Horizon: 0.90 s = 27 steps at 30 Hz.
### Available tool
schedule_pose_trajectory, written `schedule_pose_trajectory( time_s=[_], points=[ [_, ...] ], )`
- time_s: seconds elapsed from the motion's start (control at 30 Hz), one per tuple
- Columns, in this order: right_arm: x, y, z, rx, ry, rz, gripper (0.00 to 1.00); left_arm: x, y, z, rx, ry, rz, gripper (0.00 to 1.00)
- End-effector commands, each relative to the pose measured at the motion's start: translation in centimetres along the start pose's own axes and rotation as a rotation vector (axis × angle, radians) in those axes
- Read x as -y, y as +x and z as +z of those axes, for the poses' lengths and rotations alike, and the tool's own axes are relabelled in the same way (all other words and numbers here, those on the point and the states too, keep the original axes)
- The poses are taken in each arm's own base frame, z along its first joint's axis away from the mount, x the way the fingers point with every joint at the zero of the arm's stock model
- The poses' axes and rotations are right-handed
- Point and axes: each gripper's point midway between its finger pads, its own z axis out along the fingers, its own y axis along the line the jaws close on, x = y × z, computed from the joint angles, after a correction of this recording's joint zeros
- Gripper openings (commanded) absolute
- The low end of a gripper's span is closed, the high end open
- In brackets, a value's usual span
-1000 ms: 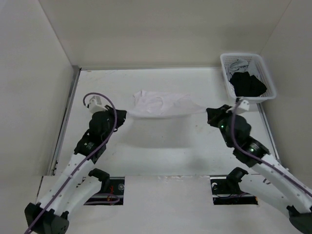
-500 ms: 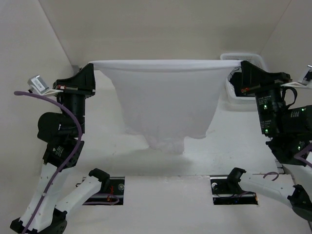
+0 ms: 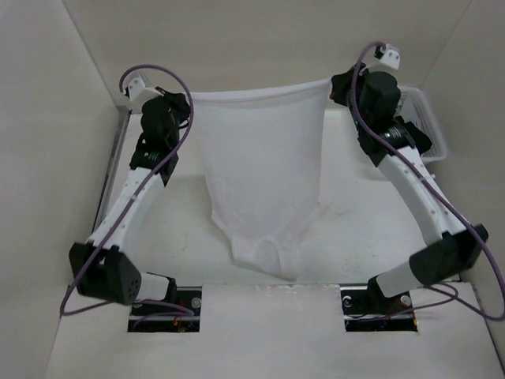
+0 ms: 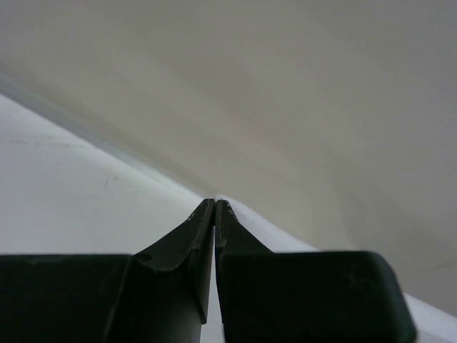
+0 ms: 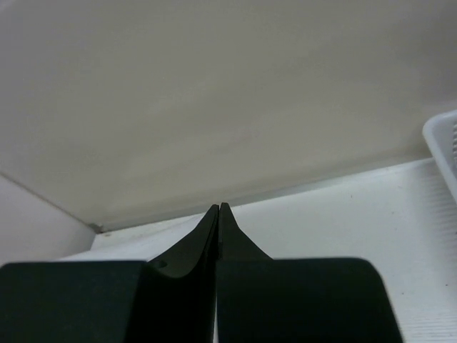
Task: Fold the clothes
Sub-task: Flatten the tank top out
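Observation:
The clothes (image 3: 264, 174), a thin white tank top, hang spread out between my two grippers near the back wall. The top edge is pulled taut from corner to corner. The strap end (image 3: 272, 257) trails down towards the table's near side. My left gripper (image 3: 188, 101) is shut on the left corner. In the left wrist view its jaws (image 4: 215, 201) are pressed together and a strip of the white cloth (image 4: 264, 229) runs off to the right. My right gripper (image 3: 331, 85) is shut on the right corner. In the right wrist view its jaws (image 5: 219, 206) are pressed together and a strip of the white cloth shows to their left.
A white lattice basket (image 3: 432, 130) holding dark clothing stands at the back right, just behind the right arm; its rim (image 5: 443, 143) shows in the right wrist view. Walls enclose the table (image 3: 166, 229) on the left, back and right.
One second ago the garment hung bunched above the table with both grippers at it. Both arms then lifted it higher, spreading it wide, and have since reached towards the back wall.

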Motion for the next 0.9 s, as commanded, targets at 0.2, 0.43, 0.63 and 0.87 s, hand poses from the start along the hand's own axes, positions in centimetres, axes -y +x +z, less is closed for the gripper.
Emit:
schedule_pose_trajectory(
  time_s=[0.2,0.43,0.63,0.87],
  points=[
    [-6.0,-10.4,1.1,0.134,-0.167,0.066,0.0,9.2,-12.4,0.2,0.198,0.202,-0.048,0.0],
    [-7.2,-13.6,-1.0,0.185,-0.201,0.063,0.0,10.2,-15.7,-2.6,0.264,0.234,-0.036,0.0],
    [-4.0,-7.7,-2.6,0.09,-0.143,0.056,0.0,7.4,-11.9,-4.2,0.22,0.195,-0.013,0.0],
    [0.9,6.4,-9.8,-0.095,-0.099,0.114,0.0,-1.0,-1.3,-9.6,0.063,0.083,0.025,0.0]
  ],
)
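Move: The tank top hangs stretched between the two closed grippers, its loose end trailing back towards the bases. Its middle lies about 17 cm back and 17 cm below each hand, some 18 cm to the right of the left one and 18 cm to the left of the right one. The table's far edge runs roughly 8 cm straight ahead of the right hand and 38 cm below; the basket is about 20 cm to that hand's right, 3 cm farther out and 34 cm down. The tank top's hem stays pinched while both hands flick the cloth: a short 4–5 cm push forward and slightly down, then a whip up of about 15–20 cm while drawing back, fingers tilting up, and finally a fast drop. They finish some 7 cm nearer the bases, both still sinking, with the right hand lower than it began. ##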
